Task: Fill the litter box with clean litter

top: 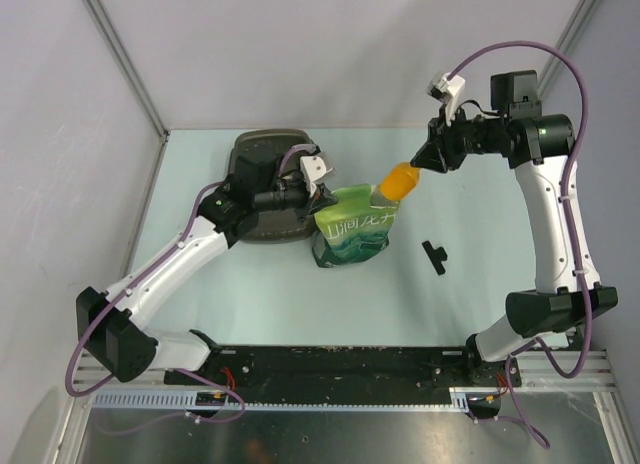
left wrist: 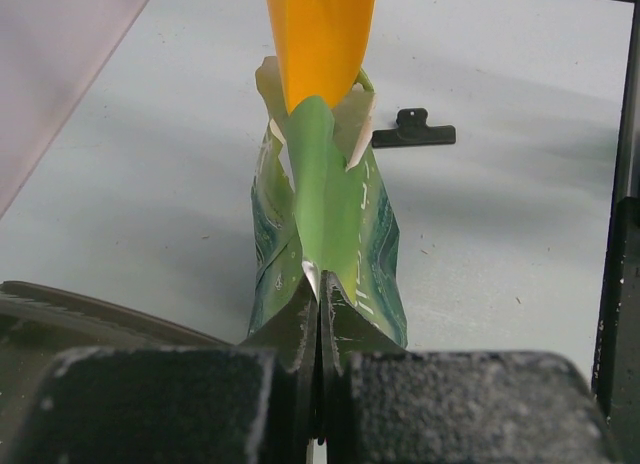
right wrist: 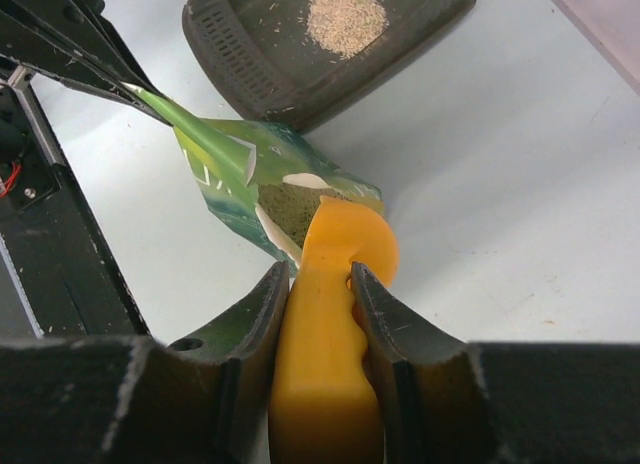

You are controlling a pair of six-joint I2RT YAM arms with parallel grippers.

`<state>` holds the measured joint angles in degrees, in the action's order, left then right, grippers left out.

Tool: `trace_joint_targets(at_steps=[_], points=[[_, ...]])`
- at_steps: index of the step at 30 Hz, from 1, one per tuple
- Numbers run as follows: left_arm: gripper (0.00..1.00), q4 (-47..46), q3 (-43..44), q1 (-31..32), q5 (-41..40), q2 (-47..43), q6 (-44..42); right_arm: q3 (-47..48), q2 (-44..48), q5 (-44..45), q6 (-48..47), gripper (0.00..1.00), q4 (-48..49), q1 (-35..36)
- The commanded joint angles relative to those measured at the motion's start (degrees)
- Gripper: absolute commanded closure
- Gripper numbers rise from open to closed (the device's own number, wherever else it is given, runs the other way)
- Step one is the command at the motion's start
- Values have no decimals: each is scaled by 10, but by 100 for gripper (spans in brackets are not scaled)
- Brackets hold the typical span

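Note:
The dark litter box (top: 262, 144) lies at the back left, partly under my left arm. In the right wrist view a small heap of pale clean litter (right wrist: 345, 19) rests in the litter box (right wrist: 250, 79). A green pouch (top: 352, 232) stands beside it, and my left gripper (top: 321, 204) is shut on the pouch's top edge (left wrist: 322, 219). My right gripper (top: 422, 164) is shut on the handle of an orange scoop (right wrist: 330, 324). The scoop's bowl (top: 399, 182) hangs at the pouch's open mouth (right wrist: 290, 209).
A black clip (top: 434, 255) lies on the table right of the pouch, also in the left wrist view as the clip (left wrist: 414, 131). Grey walls close in the table on the left and at the back.

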<state>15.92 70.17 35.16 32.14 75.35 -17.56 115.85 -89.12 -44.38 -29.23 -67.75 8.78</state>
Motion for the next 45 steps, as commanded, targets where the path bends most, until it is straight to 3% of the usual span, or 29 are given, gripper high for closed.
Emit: trace_joint_targets(at_steps=[1,5,9,11,15,19,28,36,39,45], points=[[100,-43,7,-4,20,-28,24,17,31,28,-28,100,-14,15],[100,-46,12,-4,30,-28,25,3,18,69,-70,100,-34,57],[100,-50,10,-4,36,-35,26,-1,-12,96,-40,100,-30,84],[100,-53,8,-4,39,-37,29,-9,-25,140,1,100,-12,92],[100,-57,5,-4,39,-44,27,-61,-24,270,240,100,84,95],[100,-65,1,-4,45,-48,31,-131,9,383,340,100,149,108],[100,-100,-6,-1,69,-43,61,-224,4,516,369,100,194,190],[100,-123,-19,3,73,-48,78,-352,4,501,390,100,262,199],[100,-127,-22,7,72,-44,79,-381,0,456,407,100,270,198],[100,-128,-30,25,63,-39,70,-404,-19,265,443,100,300,158]])
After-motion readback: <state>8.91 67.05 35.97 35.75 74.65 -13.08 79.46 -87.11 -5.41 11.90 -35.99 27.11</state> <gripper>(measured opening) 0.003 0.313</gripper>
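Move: The right hand holds the orange scoop's handle, bowl already hanging over the bag. The bag's open mouth lies about 9 cm to this hand's left, 2 cm ahead and 16 cm below. From the same hand, the litter box sits some 29 cm left, 7 cm ahead and 36 cm down; the black clip roughly 8 cm back, 7 cm right and 37 cm down. From the left hand, pinching the bag's top edge, the mouth is about 10 cm right, 3 cm ahead and 7 cm lower. Down some 17 cm goes the right hand, after a small shift left and back, then forward; it drifts about 5 cm left overall. It drives the scoop bowl-first into the bag mouth, turning about 35 degrees clockwise and tipping steeper, its grip on the handle unchanged, until the fingers are down at the mouth. The left hand keeps pinching the bag's edge and eases under 2 cm right and back. ##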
